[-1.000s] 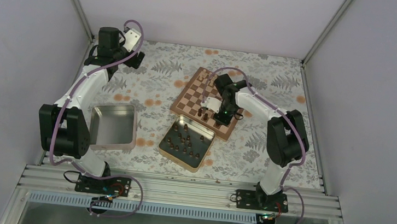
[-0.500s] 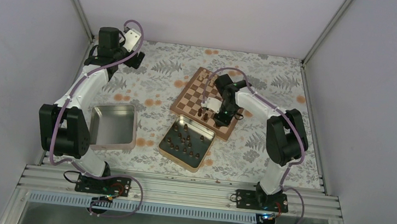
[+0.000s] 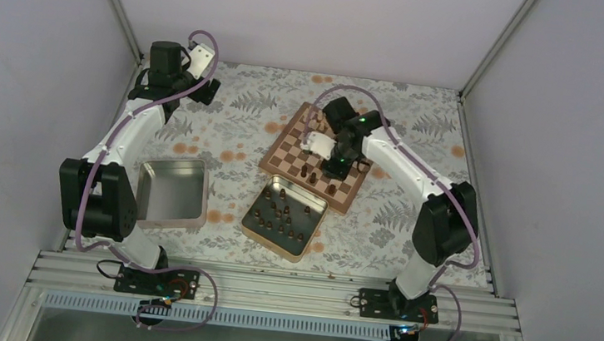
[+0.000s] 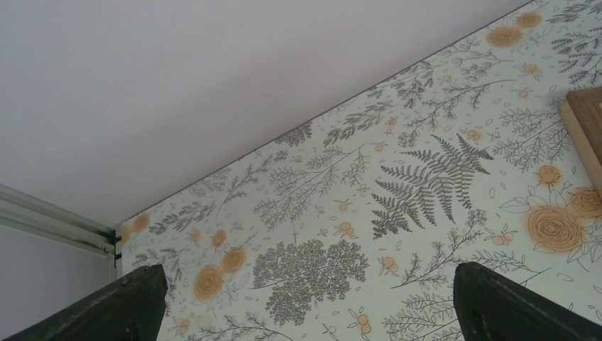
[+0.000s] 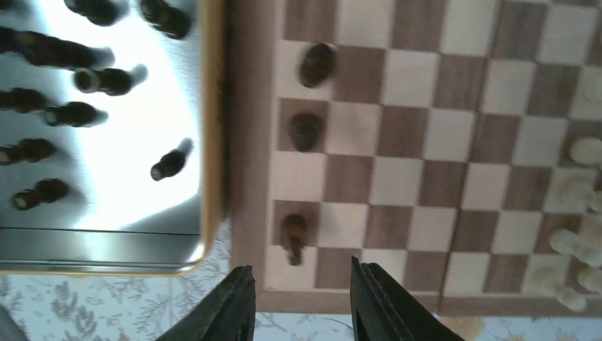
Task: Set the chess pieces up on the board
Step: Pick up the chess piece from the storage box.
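The board [image 3: 293,146] lies at the middle back of the table. Three dark chess pieces [image 5: 305,131] stand in its edge row beside the tin. One of them [image 5: 293,233] is near the corner, just ahead of my right gripper [image 5: 298,298]. That gripper is open with nothing between its fingers, and it hovers above the board [image 5: 440,163]; in the top view it [image 3: 337,170] is over the board's right part. Several more dark pieces [image 3: 282,214] lie in a tin [image 3: 317,222]. My left gripper [image 4: 309,277] is open and empty over the patterned cloth, far back left [image 3: 209,88].
Pale chessmen [image 5: 578,213] stand along the board's far rows [image 3: 312,118]. An empty square tin [image 3: 173,191] sits near the left arm. A corner of the board [image 4: 586,124] shows in the left wrist view. White walls enclose the table.
My right gripper has opened, leaving a dark piece standing on the board's edge row. It has then risen and drawn back over the board. The left arm has not moved.
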Available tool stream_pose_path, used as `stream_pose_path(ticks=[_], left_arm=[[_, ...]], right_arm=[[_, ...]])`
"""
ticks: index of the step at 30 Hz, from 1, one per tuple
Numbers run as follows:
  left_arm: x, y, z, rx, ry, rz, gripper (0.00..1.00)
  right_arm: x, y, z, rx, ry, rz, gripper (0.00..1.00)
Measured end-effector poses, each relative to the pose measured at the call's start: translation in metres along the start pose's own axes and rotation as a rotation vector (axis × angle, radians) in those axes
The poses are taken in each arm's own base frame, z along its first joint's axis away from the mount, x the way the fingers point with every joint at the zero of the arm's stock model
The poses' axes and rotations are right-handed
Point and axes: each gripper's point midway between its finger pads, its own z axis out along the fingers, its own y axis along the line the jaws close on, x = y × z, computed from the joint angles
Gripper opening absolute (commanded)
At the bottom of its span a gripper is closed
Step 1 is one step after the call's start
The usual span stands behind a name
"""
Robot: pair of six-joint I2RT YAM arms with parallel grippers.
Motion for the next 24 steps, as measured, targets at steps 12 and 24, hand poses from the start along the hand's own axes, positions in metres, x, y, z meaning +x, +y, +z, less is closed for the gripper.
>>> stream_pose_path(ticks=[12, 24], left_arm=[[0.000, 0.000, 0.000, 0.000, 0.000, 0.000, 1.00], [0.000, 0.000, 0.000, 0.001, 0.000, 0.000, 1.00]], right_arm=[[-0.038, 0.087, 0.010, -0.114, -0.003, -0.208, 0.35], [-0.011, 0.110, 0.058, -0.173, 0.124, -0.237, 0.35]])
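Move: From the right gripper, the lone chess piece in the storage box lies about 7 cm back and 5 cm to the left, some 9 cm below. The next box piece stands about 4 cm farther left of it. On the board, the piece just set down is about 1 cm back and 2 cm right of the gripper; another board piece is 1 cm ahead and 3 cm left. From the left gripper, the lone piece lies roughly 25 cm back, 28 cm right and 20 cm down. Swing the right gripper off the board towards the lone dark piece in the storage box, first level, back and to the left; then sink about 6 cm into the space just over it, still easing back, for about 9 cm back and 6 cm left in all. Turn the wrist some 15 degrees counter-clockwise, tipping the fingertips slightly back, and keep the fingers part-open. ##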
